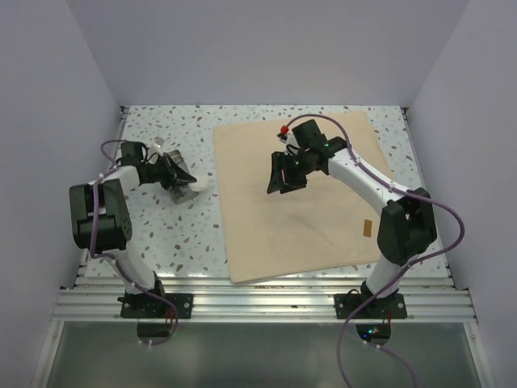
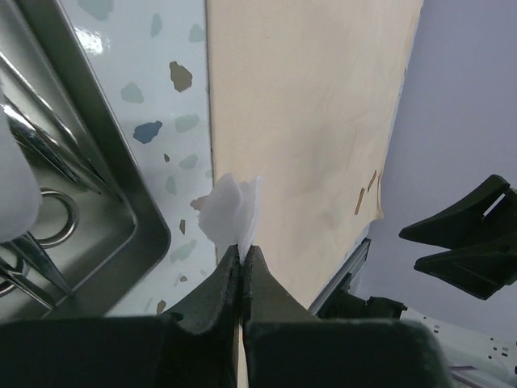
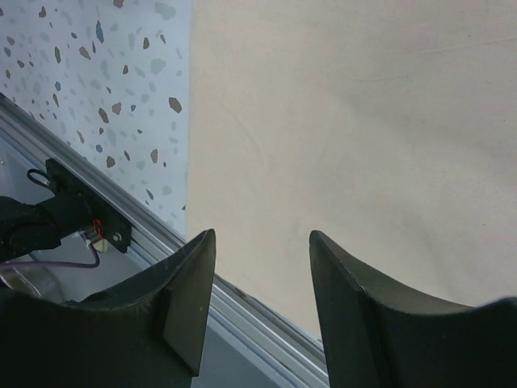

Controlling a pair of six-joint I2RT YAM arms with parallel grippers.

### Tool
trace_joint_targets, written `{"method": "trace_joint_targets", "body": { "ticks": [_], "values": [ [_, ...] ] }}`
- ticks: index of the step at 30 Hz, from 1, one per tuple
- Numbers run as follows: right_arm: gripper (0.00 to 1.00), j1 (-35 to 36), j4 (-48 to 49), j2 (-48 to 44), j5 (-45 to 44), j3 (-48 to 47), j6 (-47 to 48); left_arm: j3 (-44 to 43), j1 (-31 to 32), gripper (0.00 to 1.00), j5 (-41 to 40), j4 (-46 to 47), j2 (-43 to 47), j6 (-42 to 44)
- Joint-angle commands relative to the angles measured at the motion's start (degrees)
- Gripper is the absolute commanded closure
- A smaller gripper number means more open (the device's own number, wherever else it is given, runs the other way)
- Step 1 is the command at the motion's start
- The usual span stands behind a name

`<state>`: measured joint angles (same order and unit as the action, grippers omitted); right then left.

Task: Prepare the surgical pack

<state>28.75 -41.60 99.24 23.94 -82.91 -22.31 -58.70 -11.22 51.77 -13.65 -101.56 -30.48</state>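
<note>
The tan cloth (image 1: pixel 299 194) of the surgical pack lies spread flat on the speckled table. My left gripper (image 1: pixel 191 185) hovers left of the cloth's edge, shut on a white gauze square (image 2: pixel 231 208) that sticks out past its tips (image 2: pixel 242 252). Beside it stands the silver tin (image 2: pixel 129 206) with steel instruments (image 2: pixel 48 153) inside. In the top view the left arm hides most of the tin. My right gripper (image 1: pixel 284 175) hangs over the middle of the cloth (image 3: pixel 363 137). Its fingers (image 3: pixel 202 267) stand apart with nothing between them.
Ribbed aluminium rails (image 1: pixel 266 299) run along the near table edge, where both arm bases are bolted. Grey walls close in the table on the left, back and right. A small brown tag (image 1: pixel 367 229) sits on the cloth near the right arm.
</note>
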Motion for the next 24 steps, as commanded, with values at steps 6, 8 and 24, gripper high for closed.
{"method": "trace_joint_targets", "body": {
  "ticks": [6,8,24],
  "values": [
    [0.47,-0.01,-0.32,2.18,2.86,-3.83,1.30,-4.76,-4.68,1.00,0.35,0.38,-4.35,1.91],
    [0.48,-0.01,-0.23,2.53,3.21,-4.01,1.21,-5.20,-4.86,1.00,-0.35,-0.15,-5.05,3.14],
    [0.48,-0.01,-0.06,3.94,4.36,-4.62,1.65,-7.22,-7.67,1.00,-10.72,-10.52,-5.40,9.12]
  ]
}}
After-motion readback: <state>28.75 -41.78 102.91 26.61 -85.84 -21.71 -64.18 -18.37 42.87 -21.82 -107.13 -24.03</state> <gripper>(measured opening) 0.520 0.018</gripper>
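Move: The tray's middle lies about 5 cm to the left of my left hand, some 2 cm farther out and 8 cm below, and the folded gauze held in those fingertips is to go there. Another gauze already lies in the tray, roughly 7 cm left of this hand and 3 cm ahead. The beige cloth's left edge is some 9 cm to its right, level with it. From my idle right hand the tray is about 35 cm left and 5 cm ahead. I carry the pinched gauze back over the tray's right rim, swinging my left hand about 7 cm to the left and then sinking too, some 4 cm in all, towards the near end of the tray. My wrist turns some 15 degrees on the way, partly counter-clockwise with its left side rising; the fingers stay shut on the gauze. ##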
